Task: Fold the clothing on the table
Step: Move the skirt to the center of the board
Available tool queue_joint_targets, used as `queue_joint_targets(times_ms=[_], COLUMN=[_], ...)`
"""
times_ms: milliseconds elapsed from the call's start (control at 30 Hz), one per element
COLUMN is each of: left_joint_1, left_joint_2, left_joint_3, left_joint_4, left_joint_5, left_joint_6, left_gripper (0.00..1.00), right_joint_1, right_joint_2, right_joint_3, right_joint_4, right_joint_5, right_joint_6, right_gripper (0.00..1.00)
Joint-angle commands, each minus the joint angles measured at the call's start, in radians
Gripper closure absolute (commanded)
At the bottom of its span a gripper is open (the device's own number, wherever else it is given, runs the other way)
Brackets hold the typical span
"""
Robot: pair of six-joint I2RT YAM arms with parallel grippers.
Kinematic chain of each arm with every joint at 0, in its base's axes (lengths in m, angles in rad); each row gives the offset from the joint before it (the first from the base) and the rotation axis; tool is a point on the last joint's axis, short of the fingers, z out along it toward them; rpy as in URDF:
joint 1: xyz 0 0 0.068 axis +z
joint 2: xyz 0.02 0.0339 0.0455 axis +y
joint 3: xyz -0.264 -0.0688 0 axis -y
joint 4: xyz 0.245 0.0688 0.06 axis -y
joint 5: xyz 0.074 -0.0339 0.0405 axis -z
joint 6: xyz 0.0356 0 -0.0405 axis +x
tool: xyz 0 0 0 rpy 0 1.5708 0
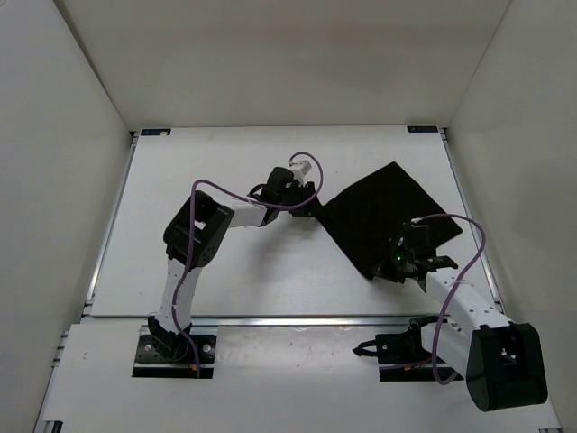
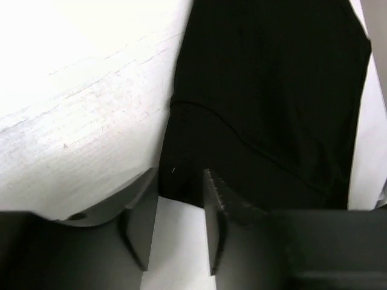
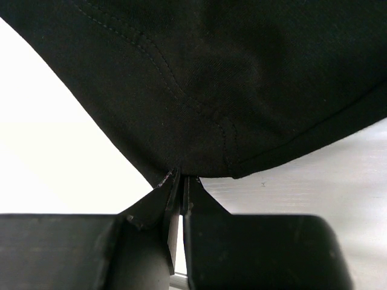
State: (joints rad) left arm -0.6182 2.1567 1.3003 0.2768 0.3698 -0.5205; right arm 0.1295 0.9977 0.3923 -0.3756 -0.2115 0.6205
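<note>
The black clothing (image 1: pixel 383 212) lies flat as a tilted square on the right half of the white table (image 1: pixel 207 162). My left gripper (image 1: pixel 311 206) is at its left corner. In the left wrist view the jaws (image 2: pixel 181 178) stand apart, with the clothing's (image 2: pixel 272 90) edge lying between the fingertips (image 2: pixel 213 187) and white table showing in the gap. At the near corner my right gripper (image 1: pixel 407 262) is shut, and the right wrist view shows its tips (image 3: pixel 182 176) pinched on the hem of the clothing (image 3: pixel 211 72).
White enclosure walls (image 1: pixel 63 135) surround the table on three sides. Metal rails (image 1: pixel 270 318) run along its near edge, with both arm bases (image 1: pixel 171 347) in front of them. Purple cables (image 1: pixel 270 203) loop over each arm.
</note>
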Motion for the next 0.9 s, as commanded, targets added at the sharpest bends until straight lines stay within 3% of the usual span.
queue_joint_targets(times_ms=[0,33,100,167,300,567,633,867], left_joint_1=[-0.006,-0.008,-0.008,-0.009,0.000,0.083,0.078,-0.001], left_joint_2=[-0.006,-0.006,-0.008,-0.026,-0.078,-0.417,-0.498,-0.851], left_joint_3=[0.025,0.025,0.024,0.019,-0.024,-0.252,-0.304,-0.594], left_joint_4=[0.024,0.013,-0.002,-0.014,-0.067,-0.224,-0.277,-0.367], left_joint_5=[-0.003,-0.015,-0.028,-0.022,-0.078,-0.254,-0.288,-0.393], left_joint_6=[-0.004,-0.004,0.004,0.011,0.048,0.083,0.089,-0.021], left_gripper=[0.57,0.62,0.87,1.00,1.00,1.00,1.00,1.00], right_joint_1=[-0.004,-0.004,-0.002,-0.007,-0.025,-0.079,-0.100,-0.001], right_joint_2=[0.002,0.008,0.019,0.035,0.088,0.234,0.243,0.211], right_joint_3=[0.003,-0.001,0.008,0.014,0.072,0.235,0.241,0.175], right_joint_4=[0.009,0.015,0.020,0.024,0.069,0.093,0.115,0.129], right_joint_5=[-0.009,-0.009,-0.012,-0.006,0.001,0.018,0.005,0.001], right_joint_6=[-0.019,-0.012,-0.016,-0.016,-0.019,-0.099,-0.108,-0.137], right_gripper=[1.00,1.00,1.00,1.00,1.00,1.00,1.00,1.00])
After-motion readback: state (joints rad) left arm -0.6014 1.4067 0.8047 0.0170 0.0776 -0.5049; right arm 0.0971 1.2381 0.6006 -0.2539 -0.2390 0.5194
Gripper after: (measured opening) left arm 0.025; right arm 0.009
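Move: The skirt's left corner lies between the left hand's half-closed fingers, at the fingertips and about 1 cm below; the skirt's middle is some 20 cm to the right and 2 cm back. The right hand already pinches the near corner; from it, the left corner lies about 19 cm ahead and 17 cm left, the skirt's middle about 15 cm ahead and 3 cm right, and the board's centre roughly 15 cm ahead and 24 cm left. Fingers shut on the skirt's left corner and pinch it; after a brief dip the left hand drags that corner some 12 cm left, then lifts it about 8 cm while drawing back, turning around 15 degrees counter-clockwise. Keeping its pinch on the near corner, the right hand then carries it about 7 cm forward and a little up. ##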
